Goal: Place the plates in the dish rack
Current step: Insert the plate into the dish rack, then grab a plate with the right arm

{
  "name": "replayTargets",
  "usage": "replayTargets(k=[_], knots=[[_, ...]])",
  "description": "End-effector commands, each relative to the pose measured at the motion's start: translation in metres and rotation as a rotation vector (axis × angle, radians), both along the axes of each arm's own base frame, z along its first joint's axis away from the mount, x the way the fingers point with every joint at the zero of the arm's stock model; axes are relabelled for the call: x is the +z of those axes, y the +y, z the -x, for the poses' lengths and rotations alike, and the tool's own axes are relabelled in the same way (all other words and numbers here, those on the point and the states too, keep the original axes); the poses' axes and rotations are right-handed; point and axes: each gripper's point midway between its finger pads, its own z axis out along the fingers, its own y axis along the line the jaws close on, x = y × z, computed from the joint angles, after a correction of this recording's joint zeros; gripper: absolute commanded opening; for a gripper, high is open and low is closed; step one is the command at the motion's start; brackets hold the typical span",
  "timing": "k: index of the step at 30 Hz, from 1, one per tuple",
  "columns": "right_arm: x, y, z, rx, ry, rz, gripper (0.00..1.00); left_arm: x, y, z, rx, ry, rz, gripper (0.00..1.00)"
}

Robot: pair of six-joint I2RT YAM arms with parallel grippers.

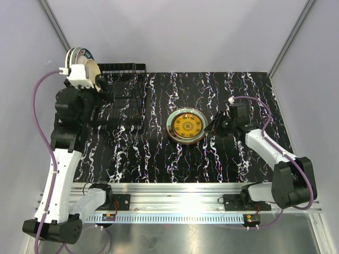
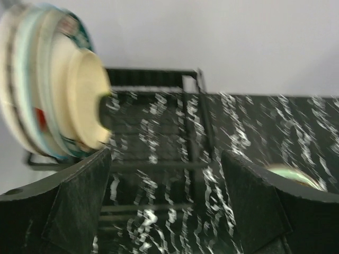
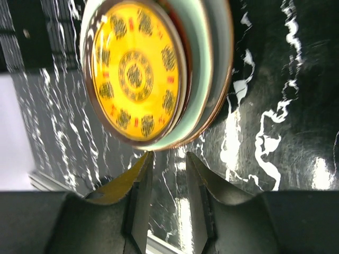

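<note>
Several plates (image 2: 50, 87) stand upright on edge at the left end of the black wire dish rack (image 1: 123, 98), a cream one nearest the camera. My left gripper (image 2: 164, 159) hovers over the rack (image 2: 159, 114) just right of them, open wide with nothing between its fingers (image 2: 79, 203). A stack of plates (image 1: 186, 126) lies flat mid-table, the yellow patterned plate (image 3: 135, 74) on top of a pale green one and a brown-rimmed one. My right gripper (image 3: 168, 159) is at the stack's right edge, open a little, its tips just short of the rim and holding nothing.
The black marbled mat (image 1: 159, 159) covers the table. An aluminium rail (image 1: 175, 203) with both arm bases runs along the near edge. White walls enclose the back and sides. The left arm (image 1: 63, 153) rises along the left side next to the rack.
</note>
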Motion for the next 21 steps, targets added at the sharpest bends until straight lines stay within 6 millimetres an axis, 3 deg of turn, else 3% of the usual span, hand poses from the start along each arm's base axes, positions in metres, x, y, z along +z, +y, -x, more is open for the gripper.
replayTargets(k=[1, 2, 8, 21], knots=[[0.01, 0.001, -0.017, -0.058, -0.015, -0.072, 0.38, 0.0, -0.038, 0.006, -0.192, -0.076, 0.123, 0.89], [0.007, 0.004, -0.021, -0.06, -0.001, -0.087, 0.38, -0.023, -0.038, 0.003, -0.19, -0.042, 0.124, 0.89], [0.001, 0.01, -0.035, -0.057, 0.028, -0.104, 0.36, -0.065, -0.034, 0.005, -0.161, 0.015, 0.1, 0.9], [-0.003, 0.015, -0.06, -0.092, 0.024, -0.129, 0.33, -0.083, -0.043, 0.005, -0.181, 0.089, 0.136, 0.91]])
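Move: The yellow plate on top of the stack lies about 9 cm to the right hand's left, 3 cm farther out and some 4 cm lower, with the mint plate just under it. From the empty left hand, high by the rack, it is about 30 cm right, 2 cm ahead and 33 cm down; the cream plate in the rack stands about 13 cm ahead of that hand, 9 cm left and 9 cm lower. Left hand, open, sinks about 10 cm; right hand moves 4 cm forward and down towards the yellow plate. ##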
